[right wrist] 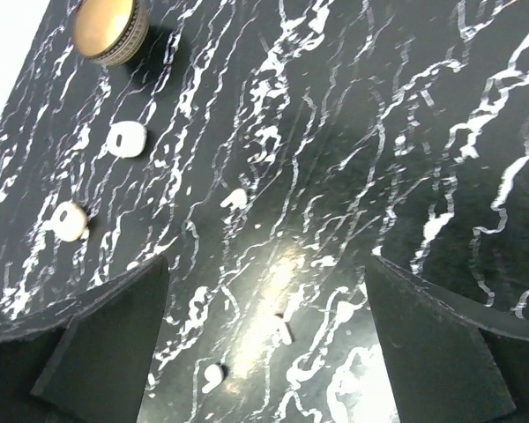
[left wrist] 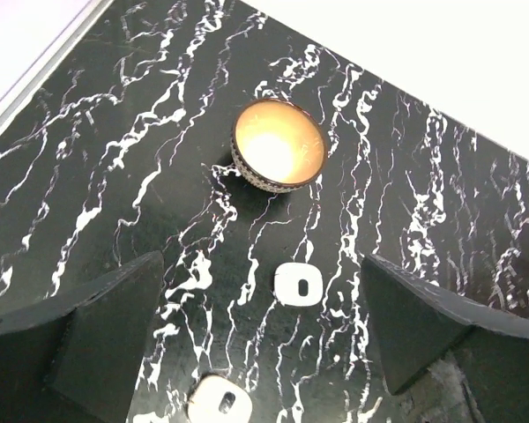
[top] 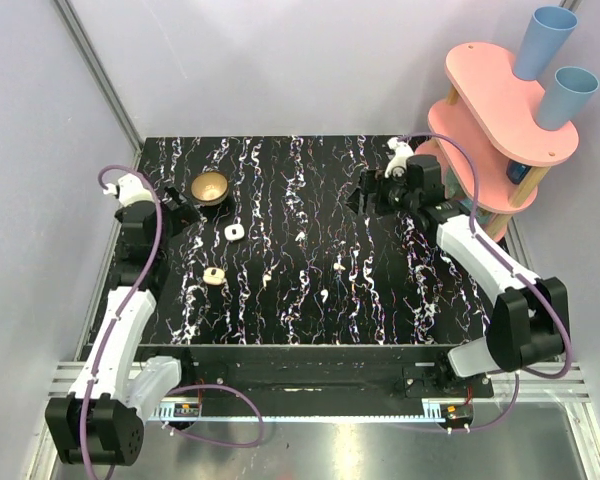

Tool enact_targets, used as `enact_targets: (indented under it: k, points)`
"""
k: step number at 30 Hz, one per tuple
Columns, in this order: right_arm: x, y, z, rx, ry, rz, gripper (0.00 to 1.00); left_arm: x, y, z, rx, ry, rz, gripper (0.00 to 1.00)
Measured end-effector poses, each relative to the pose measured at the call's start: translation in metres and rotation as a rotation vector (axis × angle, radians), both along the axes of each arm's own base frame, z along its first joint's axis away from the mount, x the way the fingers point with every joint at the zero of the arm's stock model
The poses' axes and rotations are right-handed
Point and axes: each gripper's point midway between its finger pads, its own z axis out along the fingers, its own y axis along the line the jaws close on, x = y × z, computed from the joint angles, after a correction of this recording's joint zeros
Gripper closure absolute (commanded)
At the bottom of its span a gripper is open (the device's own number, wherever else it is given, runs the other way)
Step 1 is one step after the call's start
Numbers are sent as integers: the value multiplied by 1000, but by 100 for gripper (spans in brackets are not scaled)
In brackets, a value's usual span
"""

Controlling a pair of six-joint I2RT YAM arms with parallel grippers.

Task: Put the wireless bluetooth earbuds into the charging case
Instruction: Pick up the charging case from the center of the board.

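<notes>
The charging case (top: 234, 232) is a small white rounded-square piece on the black marbled table, left of centre. It also shows in the left wrist view (left wrist: 298, 285) and the right wrist view (right wrist: 126, 138). A creamier rounded piece (top: 214, 276) of like size lies nearer (left wrist: 220, 401). Two tiny white earbuds (top: 339, 264) (top: 323, 296) lie mid-table, apart from the case, and show in the right wrist view (right wrist: 282, 328) (right wrist: 212, 377). My left gripper (top: 180, 210) (left wrist: 263, 258) hangs open above the case. My right gripper (top: 365, 192) (right wrist: 266, 260) is open at the back right, holding nothing.
A brass-coloured bowl (top: 210, 187) stands at the back left, just beyond the case (left wrist: 278, 145). A pink three-tier stand (top: 500, 100) with two blue cups (top: 543, 40) rises off the table's back right corner. Another small white bit (right wrist: 234, 198) lies mid-table.
</notes>
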Motion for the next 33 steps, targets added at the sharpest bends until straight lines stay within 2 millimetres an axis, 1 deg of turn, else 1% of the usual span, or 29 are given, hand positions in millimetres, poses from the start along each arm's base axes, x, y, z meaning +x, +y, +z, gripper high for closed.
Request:
enact_targets:
  k: [2, 4, 7, 10, 11, 12, 14, 15, 19, 20, 22, 25, 27, 29, 31, 33]
  points:
    - [-4, 13, -1, 12, 55, 17, 0, -9, 4, 9, -38, 10, 49, 1]
    - [-5, 23, 3, 47, 94, 28, 0, -18, 9, 17, -71, 22, 100, 1]
    - [-9, 40, 23, 140, 121, 76, 0, -34, 19, 20, -97, 47, 177, 1]
    - [-11, 60, 47, 267, 111, 165, 0, -46, 22, 20, -100, 59, 201, 1]
    - [-11, 67, 54, 308, 107, 197, 0, -49, 23, 22, -92, 60, 196, 1]
    - [-10, 73, 56, 341, 108, 228, 0, -52, 22, 24, -84, 57, 188, 1]
    - [-8, 82, 50, 367, 128, 270, 0, -55, 21, 31, -57, 52, 159, 1]
    - [-5, 86, 42, 362, 146, 281, 0, -56, 19, 37, -37, 46, 138, 1]
    - [4, 95, 12, 256, 183, 277, 0, -58, 16, 52, 39, 28, 66, 1]
    - [0, 103, 10, 233, 180, 294, 0, -58, 15, 52, 56, 32, 52, 1]
    - [-3, 113, 10, 176, 152, 307, 0, -58, 14, 50, 84, 45, 32, 1]
    - [-5, 126, 15, 100, 90, 321, 0, -58, 14, 46, 120, 67, 10, 1]
    - [-6, 134, 17, 47, 49, 328, 0, -59, 15, 39, 137, 83, 3, 1]
    - [-4, 140, 15, 5, 21, 330, 0, -60, 15, 29, 150, 110, -3, 1]
    - [-2, 145, 6, -35, 11, 336, 0, -62, 16, 19, 164, 138, -10, 1]
    - [1, 149, -8, -73, 19, 349, 2, -64, 17, 13, 172, 156, -12, 1]
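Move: The white charging case lies some 35 cm to the right hand's left, about 6 cm farther out and roughly 19 cm below it. The tan case is about 16 cm nearer the base than the white one and 5 cm left of it; the bowl is some 14 cm beyond it and 9 cm left. A loose earbud lies about 15 cm left of the right hand, 4 cm ahead. From the left hand the white case is about 9 cm ahead, 11 cm right and 21 cm down. The white charging case is being neared, still well below, by the empty right hand, which travels about 15 cm left, hopping up some 5 cm and sinking back on the way, and swings about 20 degrees counter-clockwise with its fingers wide open. The left hand, also open and empty, backs off about 6 cm towards its base, rising about 5 cm and then dropping most of that. Neither touches anything. ##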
